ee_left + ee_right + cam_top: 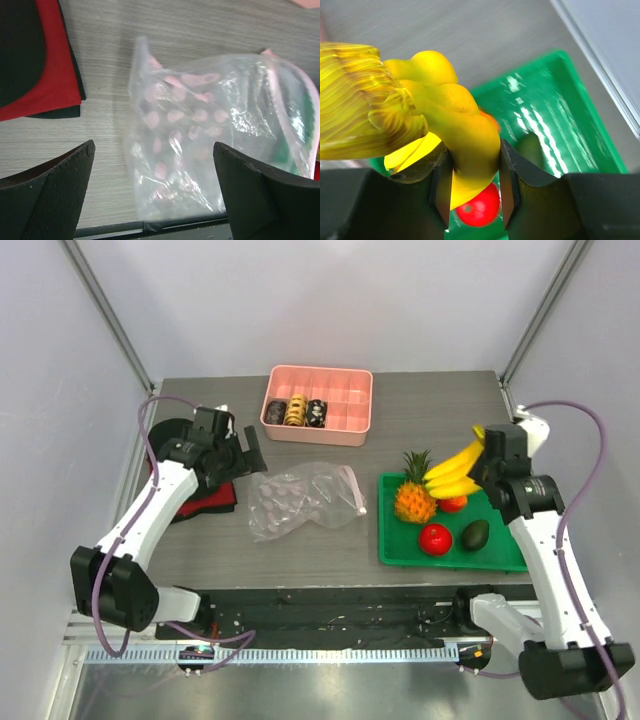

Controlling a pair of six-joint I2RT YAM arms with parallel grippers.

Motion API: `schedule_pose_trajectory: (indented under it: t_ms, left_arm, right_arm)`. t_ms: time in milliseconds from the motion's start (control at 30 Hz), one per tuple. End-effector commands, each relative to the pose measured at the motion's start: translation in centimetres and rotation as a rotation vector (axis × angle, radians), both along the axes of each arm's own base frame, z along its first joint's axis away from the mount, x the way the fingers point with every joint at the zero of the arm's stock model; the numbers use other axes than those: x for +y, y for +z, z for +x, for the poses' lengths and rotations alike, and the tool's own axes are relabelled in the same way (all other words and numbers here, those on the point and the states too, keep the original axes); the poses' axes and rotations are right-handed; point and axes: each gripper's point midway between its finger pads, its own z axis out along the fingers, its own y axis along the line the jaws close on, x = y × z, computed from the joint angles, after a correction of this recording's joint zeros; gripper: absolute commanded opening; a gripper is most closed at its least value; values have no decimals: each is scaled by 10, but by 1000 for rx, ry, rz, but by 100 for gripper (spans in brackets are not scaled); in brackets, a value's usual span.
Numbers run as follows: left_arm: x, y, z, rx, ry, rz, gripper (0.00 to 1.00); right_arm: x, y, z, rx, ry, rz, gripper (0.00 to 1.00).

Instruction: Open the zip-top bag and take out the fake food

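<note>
The clear zip-top bag (300,498) lies crumpled on the table's middle, its pink zip strip (352,488) at the right; no fruit shows inside. My left gripper (247,453) hangs open just up-left of it. In the left wrist view the bag (200,130) lies below the spread left gripper (154,150), untouched. My right gripper (482,472) is shut on the yellow banana (453,473), held over the green tray (400,552); the right wrist view shows the banana (465,130) pinched in the right gripper (475,187). On the tray are a pineapple (413,498), two red fruits (435,538), and an avocado (474,534).
A pink compartment box (345,420) at the back holds small doughnut-like rings (295,412). A red cloth (205,502) and dark pads (165,435) lie at the left, under the left arm. Frame posts stand at both back corners.
</note>
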Motion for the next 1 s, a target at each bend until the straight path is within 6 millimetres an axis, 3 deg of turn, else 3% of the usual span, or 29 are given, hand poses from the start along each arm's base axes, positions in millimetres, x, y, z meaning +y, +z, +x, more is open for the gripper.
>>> schedule_pose_trajectory:
  t_ms: [0,200,300,400,533,633,800,867,933,967]
  left_arm:
    - [-7,51,-4,-110,-45,9,100]
    - [-64,94,-28,-213,-263,-38,100]
    - [-95,105,-49,-231,-393,-89,100]
    - [-113,119,-67,-266,-479,-165,100]
    - [-111,131,-81,-311,-530,-179,100]
    - [-97,131,-87,-326,-523,-134,100]
    - [-89,128,-92,-332,-522,-113,100]
    - [-89,125,-92,-329,-523,-111,100]
    - [-89,122,-93,-320,-521,-108,100]
    - [-88,122,-93,-318,-522,-108,100]
  right_arm:
    - [-25,-34,-32,121,-100,115,1]
    - [-59,-61,-54,254,-272,103,1]
    - [-65,-75,-60,285,-336,134,1]
    - [-70,-91,-62,336,-389,181,2]
    - [-79,-110,-80,450,-462,207,2]
    - [-82,-119,-94,533,-476,189,2]
    - [-86,-130,-85,647,-439,176,2]
    - [-88,-140,-69,662,-402,174,4]
    - [-89,-144,-57,670,-393,187,24]
    - [-89,-143,-49,675,-377,195,41]
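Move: The right hand still grips the bananas by the stem end. The middle of the green tray lies about 8 cm back, 3 cm to the right and 21 cm below. Inside the tray, the avocado sits some 10 cm back and 7 cm right of the hand, the near tomato 12 cm back and 3 cm left, and the pineapple 3 cm back and 8 cm left. From the open left hand, the tray is roughly 53 cm right and 11 cm back, and the empty bag 15 cm right and 5 cm back. Down some 15 cm, and back and to the right about 8 cm each, the right hand lowers the bananas into the tray's right-hand part beside the avocado, tipping its fingers about 40 degrees down while turning clockwise; its grip stays shut on them. Meanwhile the left hand, empty and wide open, rises, swings right and draws back over the bag, turning clockwise. ##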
